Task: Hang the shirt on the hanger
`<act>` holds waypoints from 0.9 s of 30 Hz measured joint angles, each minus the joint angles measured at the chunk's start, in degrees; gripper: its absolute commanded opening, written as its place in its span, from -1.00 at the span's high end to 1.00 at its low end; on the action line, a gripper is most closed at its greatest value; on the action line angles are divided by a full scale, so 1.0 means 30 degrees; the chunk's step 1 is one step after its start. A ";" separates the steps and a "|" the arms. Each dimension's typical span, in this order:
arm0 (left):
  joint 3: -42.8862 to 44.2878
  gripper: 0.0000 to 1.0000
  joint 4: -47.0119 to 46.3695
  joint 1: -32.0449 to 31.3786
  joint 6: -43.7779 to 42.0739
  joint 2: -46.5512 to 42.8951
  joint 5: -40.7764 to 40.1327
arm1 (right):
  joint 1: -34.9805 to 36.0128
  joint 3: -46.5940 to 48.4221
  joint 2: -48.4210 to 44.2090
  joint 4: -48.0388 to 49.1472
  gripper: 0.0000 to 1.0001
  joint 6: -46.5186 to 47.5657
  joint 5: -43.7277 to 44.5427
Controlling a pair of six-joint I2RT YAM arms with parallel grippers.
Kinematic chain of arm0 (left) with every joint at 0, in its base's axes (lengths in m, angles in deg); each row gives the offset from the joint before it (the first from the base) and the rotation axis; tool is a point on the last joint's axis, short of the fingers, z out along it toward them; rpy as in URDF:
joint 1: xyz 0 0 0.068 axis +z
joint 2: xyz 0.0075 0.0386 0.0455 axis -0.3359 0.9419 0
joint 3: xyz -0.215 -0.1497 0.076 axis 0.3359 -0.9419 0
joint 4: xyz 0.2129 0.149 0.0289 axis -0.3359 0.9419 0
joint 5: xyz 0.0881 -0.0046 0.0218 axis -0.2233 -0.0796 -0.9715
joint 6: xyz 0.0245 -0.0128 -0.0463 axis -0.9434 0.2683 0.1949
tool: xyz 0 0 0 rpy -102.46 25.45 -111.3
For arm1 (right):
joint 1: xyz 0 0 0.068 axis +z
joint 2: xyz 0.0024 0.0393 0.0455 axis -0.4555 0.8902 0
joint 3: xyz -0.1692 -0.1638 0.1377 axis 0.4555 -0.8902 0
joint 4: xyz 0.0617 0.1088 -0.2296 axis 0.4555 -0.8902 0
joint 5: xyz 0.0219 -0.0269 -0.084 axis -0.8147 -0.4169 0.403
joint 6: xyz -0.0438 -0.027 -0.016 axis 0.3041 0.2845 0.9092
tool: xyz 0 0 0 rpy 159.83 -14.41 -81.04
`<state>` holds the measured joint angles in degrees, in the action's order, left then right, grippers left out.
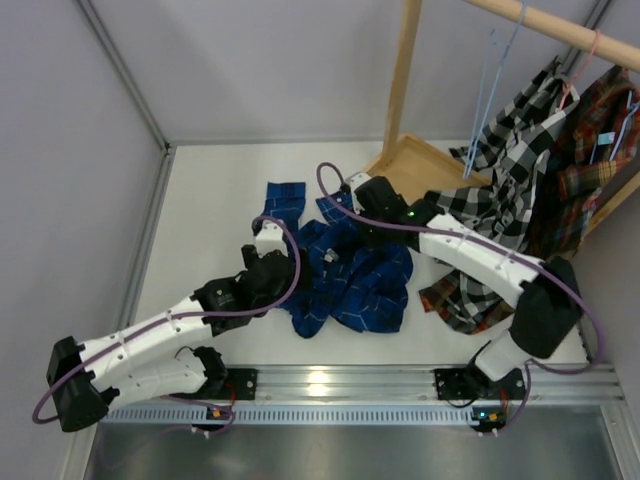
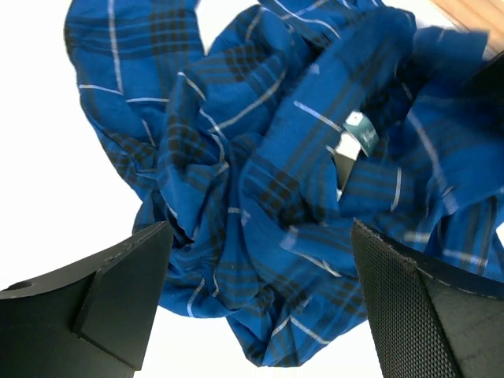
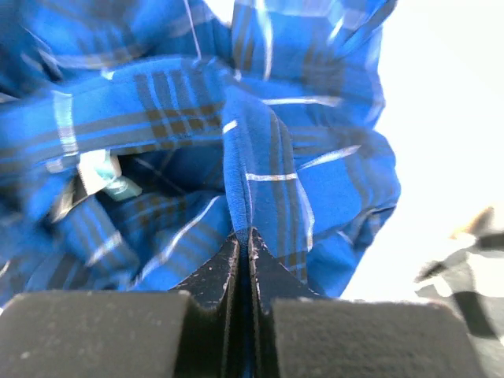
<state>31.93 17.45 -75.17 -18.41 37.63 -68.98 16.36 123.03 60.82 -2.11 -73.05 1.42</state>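
Observation:
The dark blue plaid shirt (image 1: pixel 345 280) lies crumpled on the white table between both arms. It fills the left wrist view (image 2: pixel 268 181) and the right wrist view (image 3: pixel 197 134). My right gripper (image 3: pixel 244 236) is shut on a fold of the shirt, at its far right part (image 1: pixel 368 222). My left gripper (image 2: pixel 260 299) is open, its fingers (image 2: pixel 118 291) spread well above the shirt, at the shirt's left side (image 1: pixel 268 262). The light-blue wire hanger (image 1: pixel 492 95) hangs empty on the wooden rail (image 1: pixel 560 25) at the back right.
A black-and-white checked shirt (image 1: pixel 505 190) and a red-brown plaid shirt (image 1: pixel 595 160) hang from the rail, draping onto the table's right side. A wooden post (image 1: pixel 402 75) and wooden base (image 1: pixel 420 165) stand behind the shirt. Grey walls enclose the table.

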 measured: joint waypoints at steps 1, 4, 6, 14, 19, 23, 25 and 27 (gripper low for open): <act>0.0029 -0.96 0.0000 0.0000 -0.0175 0.0000 0.0146 | 0.0007 -0.0160 -0.1049 0.0153 1.00 0.0000 0.0189; 0.0270 -0.96 -0.0335 0.0000 -0.1275 0.0000 0.0787 | 0.0029 -0.0867 -0.4714 0.0707 1.00 -0.0022 0.0583; 0.0707 -0.96 -0.0801 0.0044 -0.2222 0.0015 0.1435 | 0.0058 -0.1588 -0.7439 0.1348 1.00 -0.0015 0.0656; 0.4182 -0.93 -0.3672 0.1122 -0.4116 0.2535 0.5909 | 0.0073 -0.4816 -1.4054 0.3053 1.00 0.0015 0.0758; 0.4867 -0.84 -0.5268 0.1406 -0.3147 0.4612 0.8888 | 0.0080 -0.7329 -1.6225 0.3942 1.00 0.0029 0.0765; 0.4976 -0.58 -0.5246 0.1421 -0.1967 0.5858 0.9814 | 0.0080 -0.7679 -1.6954 0.4444 1.00 0.0102 0.1078; 0.4889 -0.47 -0.5297 0.1421 -0.1523 0.6011 1.0156 | 0.0087 -0.7679 -1.7005 0.4707 1.00 0.0160 0.1158; 0.4524 -0.37 -0.5493 0.1421 -0.1450 0.5872 1.0659 | 0.0080 -0.7679 -1.7005 0.4932 1.00 0.0182 0.1209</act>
<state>45.51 0.97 -70.91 -22.76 55.25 -37.00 16.60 99.99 9.81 12.69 -72.50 5.05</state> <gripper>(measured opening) 0.742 0.009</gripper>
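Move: My right hand already pinches a fold of the blue shirt. The shirt's white label lies about 5 cm back, 6 cm left and 4 cm below that hand. The wooden tray is some 12 cm ahead and 16 cm right, and the black-and-white shirt roughly 23 cm right, level with it. From my open left hand the label is about 3 cm ahead, 7 cm right and 7 cm lower, and the sleeve end about 17 cm ahead and 2 cm left. Keeping its pinch, I pull the fold up with my right hand some 17 cm, drawing it back and to the right towards the black-and-white shirt while the fingers tip up. My left hand follows about 13 cm to the right, arching up and then sinking onto the raised cloth by the label, turning clockwise, and starts to close around a fold. ##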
